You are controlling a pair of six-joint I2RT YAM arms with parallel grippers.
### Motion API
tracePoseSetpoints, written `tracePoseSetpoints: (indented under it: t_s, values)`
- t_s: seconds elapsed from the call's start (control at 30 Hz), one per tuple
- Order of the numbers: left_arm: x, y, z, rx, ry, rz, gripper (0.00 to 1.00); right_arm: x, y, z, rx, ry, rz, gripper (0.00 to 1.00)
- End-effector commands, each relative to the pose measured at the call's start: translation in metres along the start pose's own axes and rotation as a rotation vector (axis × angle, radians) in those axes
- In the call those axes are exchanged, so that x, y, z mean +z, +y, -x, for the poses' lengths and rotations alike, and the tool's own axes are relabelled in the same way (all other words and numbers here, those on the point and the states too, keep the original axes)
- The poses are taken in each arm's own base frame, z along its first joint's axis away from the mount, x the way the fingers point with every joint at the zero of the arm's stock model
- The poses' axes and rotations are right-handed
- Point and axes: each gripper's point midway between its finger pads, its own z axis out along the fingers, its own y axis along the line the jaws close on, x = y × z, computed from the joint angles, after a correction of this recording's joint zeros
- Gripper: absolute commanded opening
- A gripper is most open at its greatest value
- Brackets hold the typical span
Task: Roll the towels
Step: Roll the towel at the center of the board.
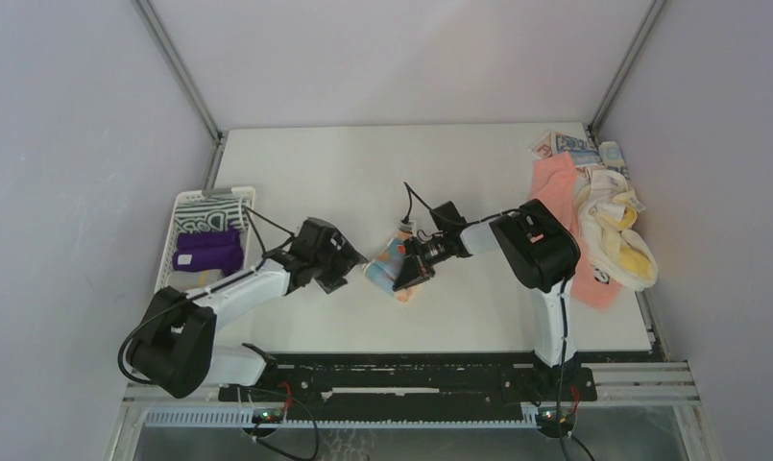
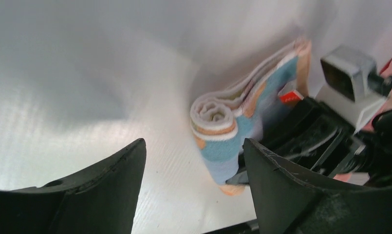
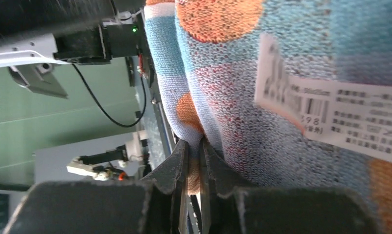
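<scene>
A light-blue towel with orange patches [image 1: 390, 257] stands partly rolled on the white table, its spiral end [image 2: 214, 114] facing my left wrist camera. My right gripper [image 1: 413, 266] is shut on a fold of this towel [image 3: 218, 73]; the jaws [image 3: 194, 158] pinch cloth between them, and a white label [image 3: 330, 114] hangs on the fabric. My left gripper [image 1: 342, 266] stands just left of the roll, open [image 2: 194, 156], with the roll beyond its tips and nothing between the fingers. More towels lie at the back right: salmon-pink [image 1: 558, 187], cream-yellow [image 1: 620, 230], blue-printed [image 1: 576, 149].
A white slotted basket [image 1: 184, 204] at the table's left edge holds purple rolls [image 1: 209, 252] and a black-and-white striped towel [image 1: 214, 208]. Grey walls close in the table on three sides. The black body of the right arm [image 2: 325, 141] sits close behind the roll.
</scene>
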Motion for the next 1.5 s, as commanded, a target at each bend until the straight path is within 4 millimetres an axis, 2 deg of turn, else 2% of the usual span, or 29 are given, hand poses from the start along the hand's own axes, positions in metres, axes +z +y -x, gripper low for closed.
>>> tracePoseSetpoints:
  t_s: [0.0, 0.13, 0.37, 0.7, 0.77, 0.9, 1.03, 1.17, 1.3, 1.47]
  values:
    - [0.003, -0.013, -0.026, 0.006, 0.061, -0.063, 0.78, -0.003, -0.021, -0.003, 0.118, -0.020, -0.013, 0.03]
    - [0.008, -0.014, -0.034, -0.004, 0.080, -0.080, 0.75, -0.002, -0.034, -0.006, 0.155, -0.026, -0.040, 0.04]
    - [0.021, -0.017, -0.039, 0.027, 0.093, -0.057, 0.70, 0.000, -0.046, -0.006, 0.181, -0.035, -0.074, 0.04]
    - [0.046, -0.006, -0.045, 0.056, 0.112, 0.010, 0.55, 0.001, -0.043, -0.006, 0.107, -0.043, -0.131, 0.07]
    - [0.050, 0.000, -0.049, 0.063, 0.128, 0.035, 0.50, 0.000, -0.036, -0.005, 0.046, -0.047, -0.153, 0.10]
    - [0.054, 0.012, -0.055, 0.074, 0.149, 0.075, 0.40, -0.007, -0.010, 0.003, -0.134, -0.083, -0.235, 0.24]
    - [0.054, 0.021, -0.056, 0.080, 0.153, 0.096, 0.38, -0.019, 0.018, 0.010, -0.313, -0.144, -0.376, 0.37]
    - [0.053, 0.023, -0.057, 0.090, 0.156, 0.107, 0.37, -0.031, 0.027, 0.012, -0.514, -0.202, -0.642, 0.46]
    - [0.052, 0.020, -0.055, 0.107, 0.154, 0.111, 0.38, -0.028, 0.033, 0.003, -0.720, -0.199, -0.883, 0.52]
    - [0.051, 0.020, -0.054, 0.121, 0.156, 0.122, 0.38, -0.019, 0.039, 0.001, -0.876, -0.230, -1.059, 0.57]
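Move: For the open left hand, the rolled end of the towel nearest to it lies about 6 cm to the right, level fore-and-aft and some 4 cm below. The flat, unrolled part is centred about 12 cm right and 2 cm ahead. The right hand, fingers pointing left, still pinches the other, nearer end of the roll. From there the roll's left end is roughly 6 cm left and 4 cm ahead, and the flat part's middle about 6 cm ahead and 2 cm right. The left hand goes rightward about 5.5 cm and down nearly 4 cm, swinging slightly back and forward again on the way, and its wide-open fingers close to about half that gap to pinch the left end of the roll. The right hand keeps its pinch almost in place until the left is nearly down on the roll, then opens and lets go, rises about 5 cm and draws back a little, while its wrist swings some 60 degrees so the fingers turn from pointing left to pointing down. ##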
